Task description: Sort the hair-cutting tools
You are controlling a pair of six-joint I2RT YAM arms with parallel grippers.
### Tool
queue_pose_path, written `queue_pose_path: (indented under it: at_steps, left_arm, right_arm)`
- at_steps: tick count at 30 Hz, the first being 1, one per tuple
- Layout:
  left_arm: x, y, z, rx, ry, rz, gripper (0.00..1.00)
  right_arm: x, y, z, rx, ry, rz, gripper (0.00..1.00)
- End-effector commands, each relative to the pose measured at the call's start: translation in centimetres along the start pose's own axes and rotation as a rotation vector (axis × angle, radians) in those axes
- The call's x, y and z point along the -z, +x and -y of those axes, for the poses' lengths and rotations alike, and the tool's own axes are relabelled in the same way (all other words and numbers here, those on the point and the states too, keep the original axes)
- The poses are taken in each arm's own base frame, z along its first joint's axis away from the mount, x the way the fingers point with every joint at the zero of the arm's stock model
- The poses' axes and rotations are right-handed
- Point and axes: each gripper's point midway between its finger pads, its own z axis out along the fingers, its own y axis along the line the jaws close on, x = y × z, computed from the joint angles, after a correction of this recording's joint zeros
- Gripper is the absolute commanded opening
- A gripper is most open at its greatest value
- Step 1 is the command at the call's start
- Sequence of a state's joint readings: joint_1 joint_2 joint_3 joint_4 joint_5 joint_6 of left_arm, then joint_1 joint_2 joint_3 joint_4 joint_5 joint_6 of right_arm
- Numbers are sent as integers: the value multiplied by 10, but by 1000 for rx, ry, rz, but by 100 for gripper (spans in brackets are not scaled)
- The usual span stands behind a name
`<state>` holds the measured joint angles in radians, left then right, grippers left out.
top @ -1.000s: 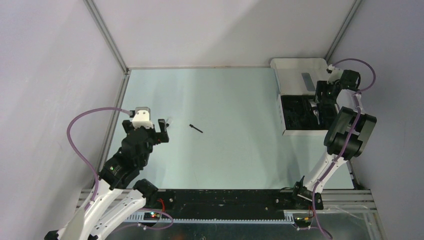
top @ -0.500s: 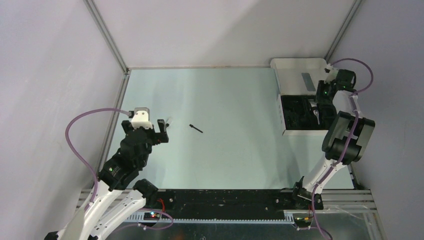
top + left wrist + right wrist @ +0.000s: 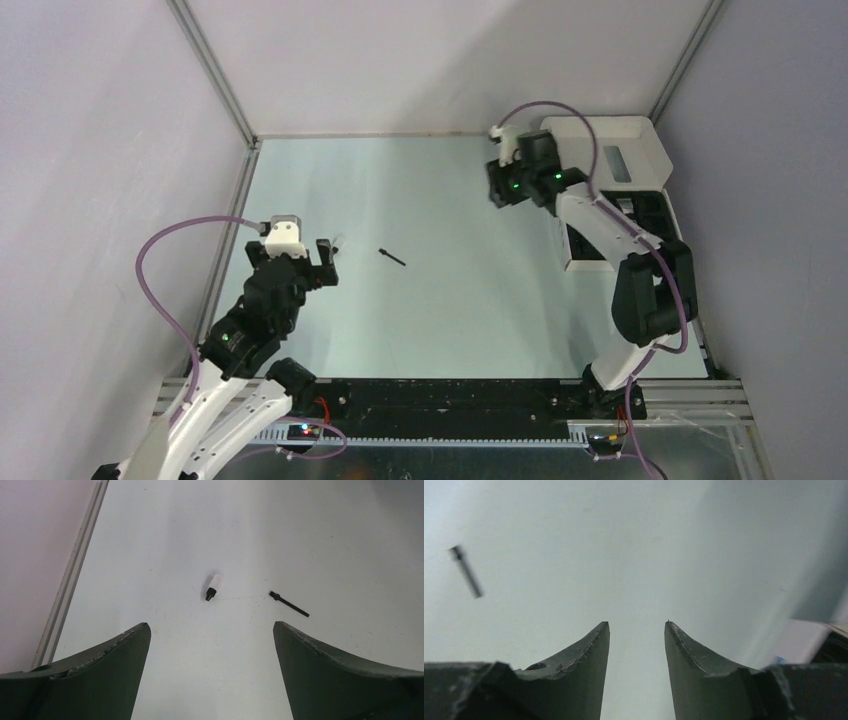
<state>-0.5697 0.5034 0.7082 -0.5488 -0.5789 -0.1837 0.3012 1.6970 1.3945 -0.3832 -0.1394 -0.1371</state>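
A thin black stick lies on the pale table, left of centre; the left wrist view has it up and to the right, and the right wrist view has it blurred at far left. A small black piece with a pale cap lies just ahead of my left gripper. That left gripper stands wide open and empty, well above the table. My right gripper hovers left of the white box, its jaws parted with only bare table between them.
The white box sits at the back right with its printed lid folded back. Its black moulded insert holds a pale piece I cannot make out. A metal frame rail runs along the table's left edge.
The right arm has swung left from above the box insert to over the table beside the box. The left arm, the stick and the small piece have not moved.
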Motion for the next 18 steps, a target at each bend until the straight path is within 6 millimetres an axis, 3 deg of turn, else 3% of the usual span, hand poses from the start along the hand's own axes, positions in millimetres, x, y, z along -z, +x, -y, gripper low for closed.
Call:
queue_pose_path:
  at_steps: [1, 4, 7, 8, 9, 10, 15, 16, 17, 18]
  left_arm:
    - [-7, -2, 0, 20, -13, -1, 100]
    - [-14, 4, 0, 16, -28, -46, 100]
    - [-23, 11, 2, 27, -40, -105, 100]
    - [-25, 11, 2, 39, -43, -120, 100]
    - [-30, 16, 3, 54, -52, -153, 100]
    - [-32, 17, 2, 74, -60, -174, 100]
    - [-55, 42, 12, 262, -121, -323, 100]
    - [-59, 42, 13, 317, -140, -331, 100]
    - [-66, 50, 15, 325, -162, -365, 100]
    - [-70, 49, 17, 364, -177, -368, 100]
  right_arm:
    - [-4, 8, -59, 0, -75, -42, 49]
    - [-5, 26, -106, 23, -144, -77, 50]
    - [1, 37, -133, 20, -172, -67, 50]
    - [2, 52, -143, 30, -182, -90, 49]
    - [8, 48, -146, 27, -173, -58, 50]
    - [10, 60, -155, 44, -181, -66, 50]
    - [37, 83, -165, 62, -161, -22, 50]
    - [45, 78, -164, 51, -159, 10, 50]
    - [47, 89, -163, 48, -156, 0, 50]
    - [56, 83, -164, 33, -168, 38, 50]
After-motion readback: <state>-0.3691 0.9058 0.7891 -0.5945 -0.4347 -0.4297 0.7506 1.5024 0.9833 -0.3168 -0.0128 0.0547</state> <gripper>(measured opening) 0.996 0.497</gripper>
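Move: Some 13 cm ahead of the left hand and about 21 cm below lies the small oil bottle, roughly 1 cm to its right; the thin black brush is about 10 cm ahead and 14 cm right of that hand. From the right hand the brush lies around 10 cm back and 31 cm left, 15 cm down; the bottle is some 8 cm back and 45 cm left, the box tray 3 cm back, 25 cm right. Sweeping empty away from the box, the right hand first goes left past the far side of the table, then curves back towards its base and down: about 17 cm back, 11 cm left and 8 cm lower, nearing the brush, fingers half open. Meanwhile the left hand, wide open, sinks about 7 cm and reaches 4 cm forward towards the bottle, tipping down some 20 degrees. ##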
